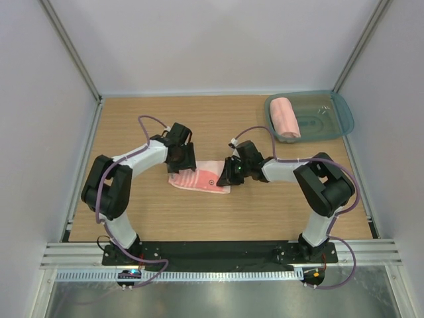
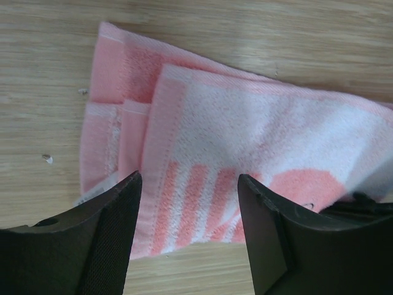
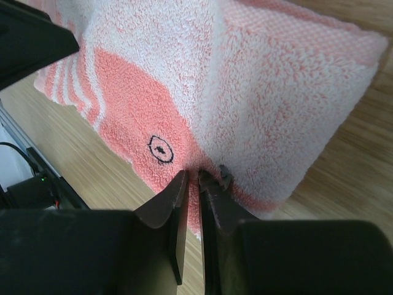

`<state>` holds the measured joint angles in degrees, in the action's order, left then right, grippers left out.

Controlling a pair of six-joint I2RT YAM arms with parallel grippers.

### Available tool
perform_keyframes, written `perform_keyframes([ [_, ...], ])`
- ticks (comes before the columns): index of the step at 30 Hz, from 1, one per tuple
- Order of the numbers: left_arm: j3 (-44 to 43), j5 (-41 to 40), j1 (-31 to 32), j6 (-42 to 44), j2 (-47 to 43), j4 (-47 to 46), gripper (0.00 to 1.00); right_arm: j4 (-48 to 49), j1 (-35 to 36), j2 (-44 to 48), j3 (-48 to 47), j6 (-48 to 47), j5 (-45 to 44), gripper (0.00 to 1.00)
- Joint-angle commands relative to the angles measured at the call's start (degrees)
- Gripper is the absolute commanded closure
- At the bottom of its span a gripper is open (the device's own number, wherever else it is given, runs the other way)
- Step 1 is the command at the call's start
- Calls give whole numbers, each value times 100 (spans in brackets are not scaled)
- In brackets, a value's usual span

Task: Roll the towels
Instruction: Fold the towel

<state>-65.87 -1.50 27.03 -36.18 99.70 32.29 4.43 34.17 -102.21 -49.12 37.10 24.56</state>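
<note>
A small salmon-pink towel with reddish stripes [image 1: 199,179] lies flat and folded on the wooden table between the two arms. In the right wrist view its near edge [image 3: 264,92] is pinched beside a small round mark [image 3: 160,149], and my right gripper [image 3: 193,175] is shut on that edge. My left gripper [image 2: 188,179] hangs open just over the towel's striped end [image 2: 202,123], with nothing between its fingers [image 2: 116,215]. From above, the left gripper [image 1: 183,165] is at the towel's left end and the right gripper [image 1: 228,175] at its right end. A plain pink towel [image 1: 286,118] lies rolled in a tray.
A teal translucent tray [image 1: 343,112] stands at the back right corner of the table and holds the rolled towel. Grey walls enclose the table on three sides. The arm bases sit on a black rail at the near edge.
</note>
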Motion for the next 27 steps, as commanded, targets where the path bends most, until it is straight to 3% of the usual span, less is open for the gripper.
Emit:
perform_keyframes([
  [1, -146, -386, -31, -29, 67, -364, 36, -407, -7, 254, 122, -309, -179, 80],
  [5, -49, -589, -22, 58, 85, -522, 38, -592, 2, 316, 105, -361, -135, 81],
  [8, -14, -431, -31, 155, 190, -680, 46, -627, 2, 281, 87, -379, -127, 81],
  [11, 56, -281, -31, 191, 278, -838, 66, -645, 2, 237, 70, -388, -109, 81],
  [17, 109, -350, -31, 226, 261, -927, 89, -706, 2, 176, 52, -432, -127, 82],
  [20, 39, -666, -31, 278, 164, -769, 92, -741, 10, 175, 43, -441, -118, 82],
  [27, 4, -1265, -31, 393, -56, -514, 89, -794, 2, 167, 8, -467, -118, 81],
])
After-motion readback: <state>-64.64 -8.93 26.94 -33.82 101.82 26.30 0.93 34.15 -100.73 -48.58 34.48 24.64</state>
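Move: Just ahead of the left fingers, about 2 cm farther out and 2 cm below, lies the top layer's left hem on the folded towel. The towel's far left corner is some 6 cm out and 3 cm left, and its middle about 7 cm right and 1 cm back. That hem is roughly 15 cm left and 5 cm ahead of the right hand, which is already on the towel's right part, the printed eye about 3 cm to its left and level with it. Easing forward about 2 cm and down some 1.5 cm onto the hem, the left hand closes its half-open fingers and pinches the cloth, then starts drawing it about 1.5 cm left. The right hand finishes a short slide, about 1 cm back and right, then stays there, fingers still nearly shut on the towel's right part. ##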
